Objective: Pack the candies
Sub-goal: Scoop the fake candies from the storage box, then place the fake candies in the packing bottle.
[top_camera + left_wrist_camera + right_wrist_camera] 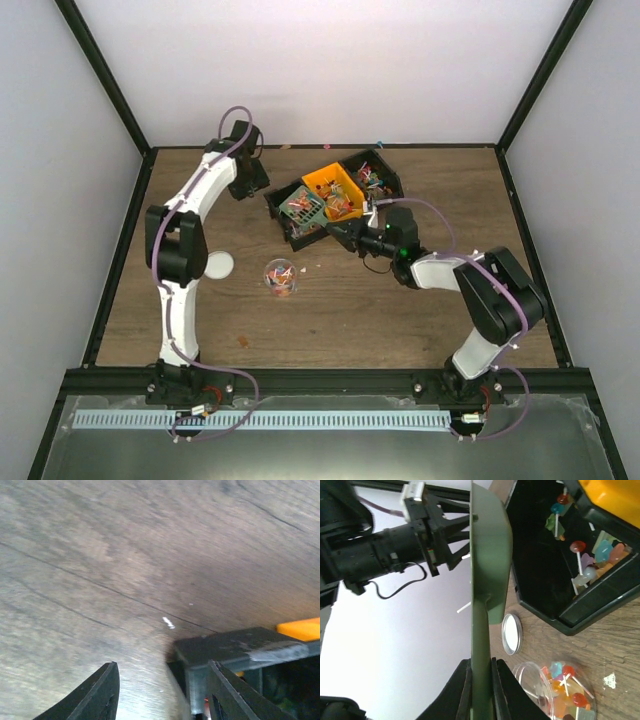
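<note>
Mixed-colour candies lie in the green scoop [304, 207], in the small clear jar [279, 276] and in the black trays [385, 172]. My right gripper [337, 230] is shut on the scoop's handle, with the bowl held over the left tray. In the right wrist view the jaws [481, 680] clamp the green scoop [490, 555] edge-on; candies [564, 689] show in the jar [530, 675] below. My left gripper [259, 184] stands open by the left tray's left corner [225, 649]; its fingers [100, 695] hold nothing.
A yellow bin [335, 188] sits between two black trays, seen also as a yellow bin edge [300, 628]. The jar's metal lid [218, 265] lies on the wood left of the jar, lid [512, 633] near the scoop. Grey walls enclose the table.
</note>
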You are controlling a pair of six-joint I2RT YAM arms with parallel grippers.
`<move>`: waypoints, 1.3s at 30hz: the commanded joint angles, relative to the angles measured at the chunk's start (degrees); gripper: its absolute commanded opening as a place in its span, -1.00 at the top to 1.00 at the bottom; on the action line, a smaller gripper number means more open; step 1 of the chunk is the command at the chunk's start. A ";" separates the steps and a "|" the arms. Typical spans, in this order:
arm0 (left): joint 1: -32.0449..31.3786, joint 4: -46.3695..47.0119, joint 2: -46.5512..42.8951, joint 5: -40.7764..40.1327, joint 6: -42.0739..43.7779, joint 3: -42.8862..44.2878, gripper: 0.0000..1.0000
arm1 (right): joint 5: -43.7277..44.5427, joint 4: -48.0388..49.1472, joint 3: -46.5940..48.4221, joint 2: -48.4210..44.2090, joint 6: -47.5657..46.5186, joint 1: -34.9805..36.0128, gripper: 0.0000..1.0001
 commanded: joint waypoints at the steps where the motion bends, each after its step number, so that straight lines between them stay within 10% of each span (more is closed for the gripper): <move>1: 2.48 1.44 -4.64 0.80 0.55 -3.57 0.00 | -3.63 -3.28 0.23 -3.95 -5.73 -0.66 0.99; 15: 5.38 4.27 -6.17 3.68 0.95 -7.62 0.06 | -13.92 -18.83 -3.99 -14.64 -19.21 0.38 0.99; 39: 5.34 4.28 -5.93 3.69 0.77 -8.63 0.07 | 6.44 -56.86 7.07 -22.97 -40.29 10.40 0.99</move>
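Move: The clear candy jar, where my loaded scoop is headed, lies roughly 12 cm back and 12 cm left of my right hand, its middle some 11 cm below. The black candy tray section under the blade is about 9 cm left and 2 cm ahead; the orange section about 10 cm straight ahead. The white lid sits some 16 cm to the left of the jar and 1 cm farther out. From my left hand the jar lies about 24 cm back and 6 cm right. I keep the scoop gripped in my right hand and swing it back about 11 cm, off the black section and towards the jar, rising slightly at first, then dipping as it arrives. On the way I turn the hand some 20 degrees counter-clockwise and tip its left side down, angling the blade towards the jar. My left hand, already free and half open, backs off about 4 cm left, away from the tray. ##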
